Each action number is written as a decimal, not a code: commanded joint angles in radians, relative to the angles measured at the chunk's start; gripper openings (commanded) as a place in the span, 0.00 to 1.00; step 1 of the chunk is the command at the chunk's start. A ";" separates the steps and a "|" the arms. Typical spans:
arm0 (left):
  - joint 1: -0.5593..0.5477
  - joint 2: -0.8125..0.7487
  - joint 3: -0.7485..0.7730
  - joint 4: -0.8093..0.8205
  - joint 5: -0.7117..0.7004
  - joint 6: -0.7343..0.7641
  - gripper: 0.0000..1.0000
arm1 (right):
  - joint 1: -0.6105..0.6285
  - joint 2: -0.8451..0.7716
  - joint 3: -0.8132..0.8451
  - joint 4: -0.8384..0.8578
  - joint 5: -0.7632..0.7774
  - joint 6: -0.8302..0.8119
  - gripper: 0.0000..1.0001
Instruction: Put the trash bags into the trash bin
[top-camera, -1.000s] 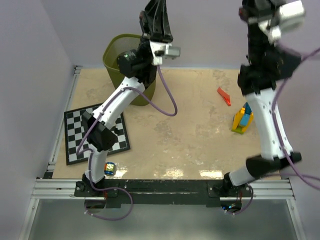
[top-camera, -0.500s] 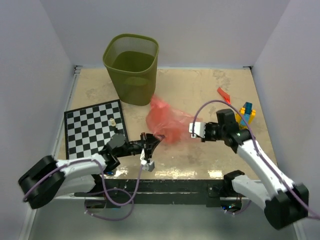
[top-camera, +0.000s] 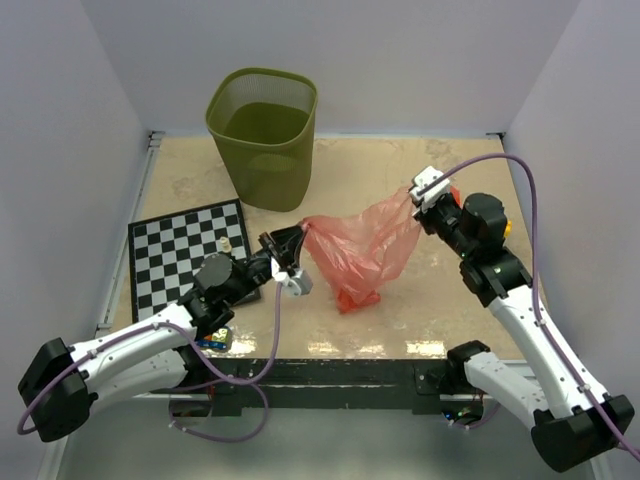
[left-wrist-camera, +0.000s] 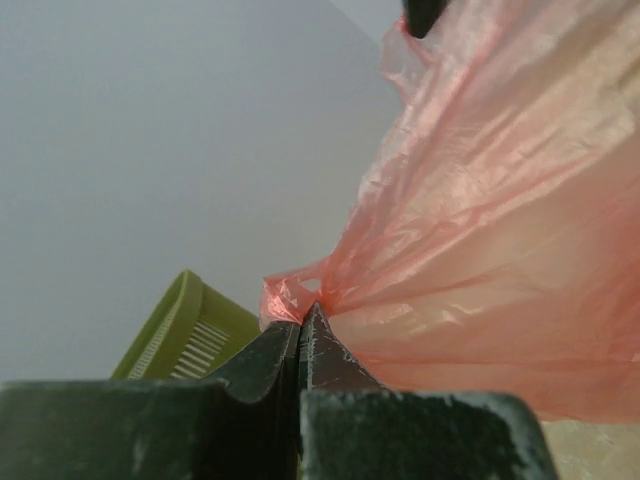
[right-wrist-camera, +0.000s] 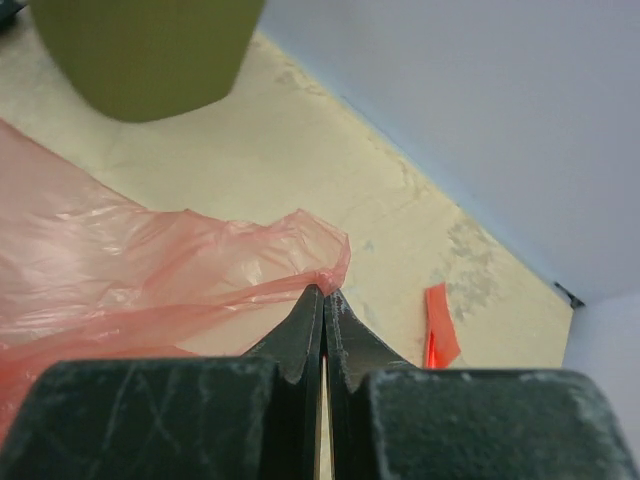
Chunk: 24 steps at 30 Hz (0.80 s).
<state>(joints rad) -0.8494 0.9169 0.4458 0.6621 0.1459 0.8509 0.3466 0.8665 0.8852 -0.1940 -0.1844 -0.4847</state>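
A wide translucent red-pink trash bag (top-camera: 358, 250) hangs stretched between my two grippers above the middle of the table, its bottom sagging to the surface. My left gripper (top-camera: 303, 236) is shut on the bag's left edge (left-wrist-camera: 300, 300). My right gripper (top-camera: 413, 206) is shut on its right edge (right-wrist-camera: 325, 275). The olive-green mesh trash bin (top-camera: 262, 135) stands upright at the back left, just behind the left gripper; it also shows in the left wrist view (left-wrist-camera: 185, 330) and the right wrist view (right-wrist-camera: 145, 55). A small flat red strip bag (right-wrist-camera: 437, 325) lies on the table beyond the right gripper.
A black-and-white checkerboard (top-camera: 180, 262) lies at the left with a small white piece (top-camera: 226, 242) on it. A small blue and yellow toy block (top-camera: 218, 338) sits near the front edge by the left arm. Walls close the table on three sides.
Half a second ago the bag was bunched low between the grippers. Both grippers have come down over the last second, pulling the bag open.
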 joint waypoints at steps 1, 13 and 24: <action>0.003 -0.023 0.120 0.068 -0.190 -0.035 0.00 | -0.001 -0.023 0.067 0.235 0.233 0.207 0.00; 0.006 0.092 0.334 0.332 -0.309 0.027 0.00 | -0.008 0.201 0.429 0.263 0.059 0.282 0.00; 0.026 0.211 0.517 0.430 -0.351 0.103 0.00 | -0.008 0.201 0.461 0.272 -0.105 0.339 0.58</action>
<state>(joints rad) -0.8417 1.1244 0.8364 1.0317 -0.1642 0.9276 0.3393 1.0599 1.2770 0.0292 -0.1604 -0.1703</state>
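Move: Ahead of the left hand by roughly 28 cm and about 9 cm to its left stands the trash bin, its middle some 15 cm lower; the chessboard lies about 28 cm left, 7 cm ahead and 28 cm below. From the right hand the same bin is about 21 cm ahead and 30 cm left, and the folded red bag on the table some 20 cm ahead, 16 cm right and 29 cm down. Both hands already pinch the pink trash bag sagging between them. Swinging the pink bag up between them, both hands rise fast by nearly 20 cm, each drifting about 4 cm forward and tilting its fingertips upward, the left turning counter-clockwise too. The left keeps its pinch and carries on up a little at the end; the right levels off, then opens its fingers about halfway on its corner of the bag. ##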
